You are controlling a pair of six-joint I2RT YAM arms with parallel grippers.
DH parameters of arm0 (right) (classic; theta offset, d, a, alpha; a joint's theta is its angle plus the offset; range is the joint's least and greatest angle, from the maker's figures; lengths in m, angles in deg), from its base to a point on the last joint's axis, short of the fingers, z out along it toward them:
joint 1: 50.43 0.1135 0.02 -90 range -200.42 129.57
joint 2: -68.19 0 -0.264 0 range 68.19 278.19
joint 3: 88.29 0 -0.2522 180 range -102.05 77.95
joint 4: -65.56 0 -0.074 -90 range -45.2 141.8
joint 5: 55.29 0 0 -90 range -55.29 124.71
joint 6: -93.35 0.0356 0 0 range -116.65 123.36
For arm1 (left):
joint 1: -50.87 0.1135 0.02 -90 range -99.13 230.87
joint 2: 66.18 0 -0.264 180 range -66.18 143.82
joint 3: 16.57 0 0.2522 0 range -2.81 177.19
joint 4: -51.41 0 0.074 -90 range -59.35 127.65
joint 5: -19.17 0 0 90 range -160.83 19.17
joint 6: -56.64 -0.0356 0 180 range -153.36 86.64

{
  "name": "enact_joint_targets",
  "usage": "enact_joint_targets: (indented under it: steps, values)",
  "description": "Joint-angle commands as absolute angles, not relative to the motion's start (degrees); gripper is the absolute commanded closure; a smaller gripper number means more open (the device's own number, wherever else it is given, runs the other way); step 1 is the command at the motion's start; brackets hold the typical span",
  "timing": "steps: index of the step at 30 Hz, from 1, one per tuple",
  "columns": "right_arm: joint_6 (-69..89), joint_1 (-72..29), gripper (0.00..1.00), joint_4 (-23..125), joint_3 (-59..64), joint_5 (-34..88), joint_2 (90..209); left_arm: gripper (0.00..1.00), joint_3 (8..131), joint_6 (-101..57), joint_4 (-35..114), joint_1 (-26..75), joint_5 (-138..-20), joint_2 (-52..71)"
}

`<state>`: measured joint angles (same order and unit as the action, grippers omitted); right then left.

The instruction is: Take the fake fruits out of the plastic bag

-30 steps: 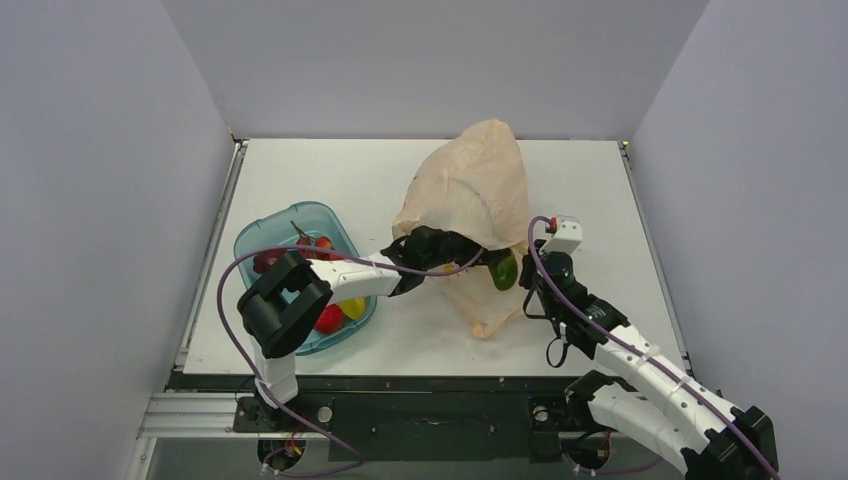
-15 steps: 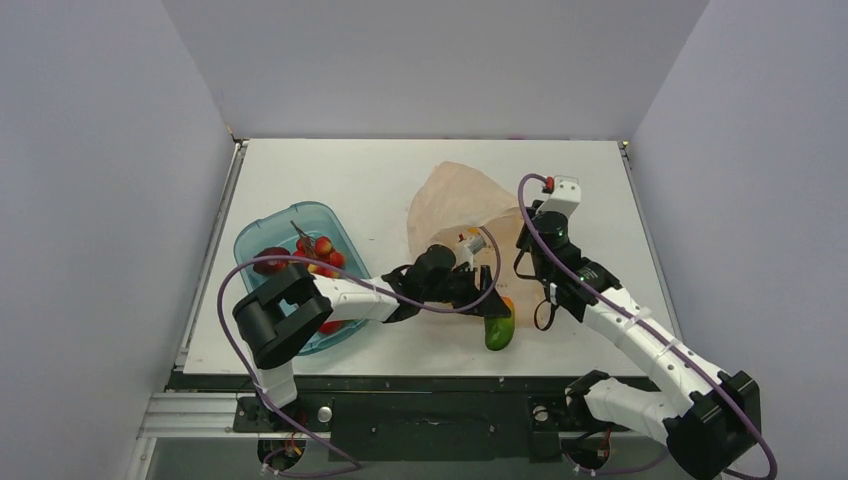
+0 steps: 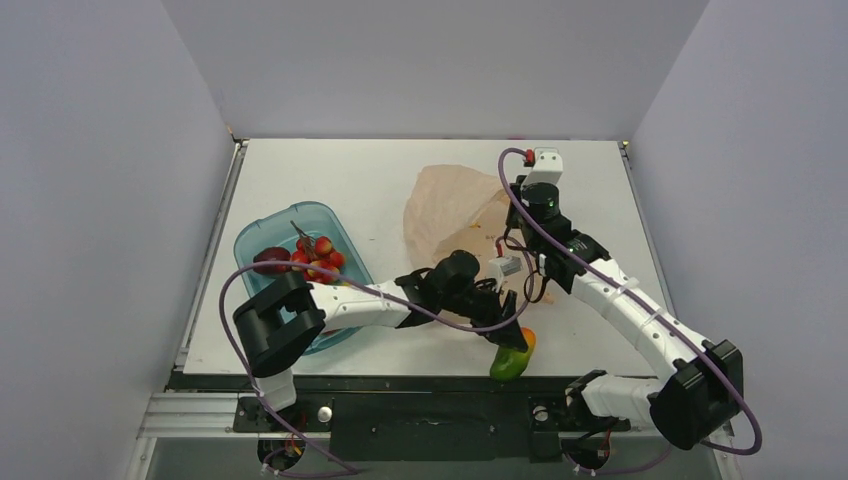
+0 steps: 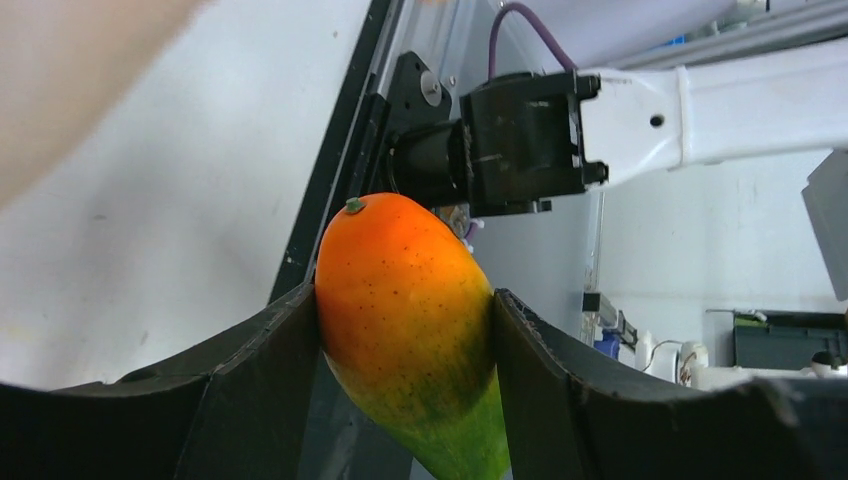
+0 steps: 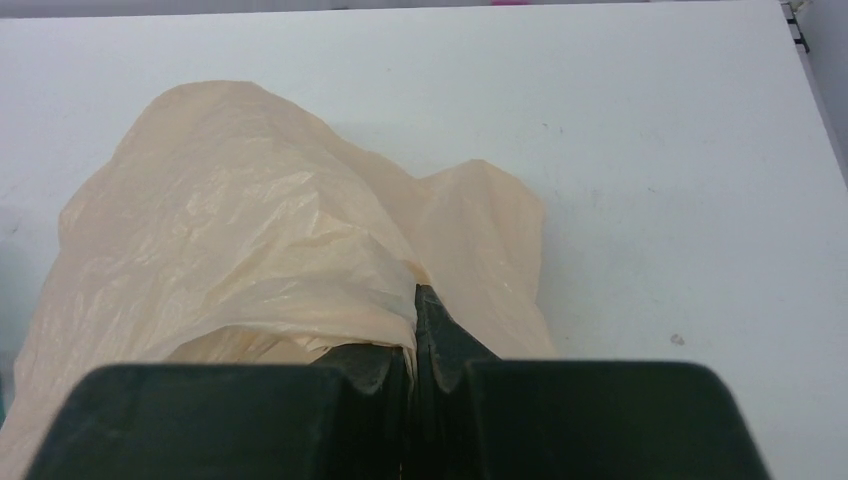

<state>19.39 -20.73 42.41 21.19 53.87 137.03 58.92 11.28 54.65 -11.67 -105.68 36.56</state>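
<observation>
My left gripper is shut on the green-orange mango and holds it over the table's near edge, outside the plastic bag; the left wrist view shows the mango clamped between both fingers. The peach plastic bag hangs from my raised right gripper, right of centre. My right gripper is shut on a fold of the bag at its right edge; the right wrist view shows the bag pinched in the closed gripper. A red grape-like bunch and a round red fruit lie in the teal tray.
The teal tray stands at the left near the table's left edge. The black front rail runs just below the held mango. Grey walls enclose the table on three sides. My left arm stretches across the front of the tray.
My left gripper pulled the mango out of the bag and carried it right and toward the near edge. My right gripper moved away from me with the bag's edge, and lifted the bag.
</observation>
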Motion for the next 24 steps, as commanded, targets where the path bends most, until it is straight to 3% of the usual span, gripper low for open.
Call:
enact_joint_targets:
  steps: [1,6,12,14,17,20,24]
  values:
    - [21.13,-22.97,1.00,43.63,16.88,58.71,140.05,1.00,58.55,7.55,52.03,-13.09,-104.66,30.04]
    - [22.28,-28.71,1.00,41.89,16.44,62.13,141.09,1.00,55.36,1.75,41.41,-11.72,-95.88,17.34]
    - [22.97,-34.10,1.00,40.74,17.35,61.62,138.51,1.00,46.76,-3.22,22.19,4.00,-88.16,-1.72]
    - [22.85,-34.80,1.00,41.02,17.89,61.48,138.05,1.00,45.80,-6.18,14.93,10.50,-82.62,-7.79]
    - [22.60,-36.08,1.00,41.32,17.63,60.93,138.71,1.00,44.68,-7.79,5.07,17.88,-62.79,-15.78]
    - [23.60,-37.34,1.00,41.46,16.61,59.22,139.81,1.00,42.66,-7.53,4.00,23.95,-52.22,-19.19]
    - [24.52,-37.88,1.00,41.50,15.90,56.18,140.29,1.00,40.90,-5.07,5.43,30.32,-48.12,-17.73]
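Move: The left hand holds the green-orange mango out by the table's near edge. The blue tray's middle is about 44 cm to its left, 18 cm ahead and 13 cm below, and the cherry-like bunch is roughly 41 cm left and 22 ahead. The right hand pinches the bag, whose middle lies some 7 cm left, 3 ahead and 15 below. Clear table is about 12 cm right, 3 ahead and 22 below. Leftward in a fast sweep of some 37 cm, curving about 15 cm forward after a slight draw back, the left hand carries the mango to the tray, rising first and then sinking a little. Its fingers keep their grip while the wrist swings some 70 degrees counter-clockwise, from pointing right to pointing forward and down. The right hand, still pinching the bag, takes it right and slightly forward, turning clockwise. ##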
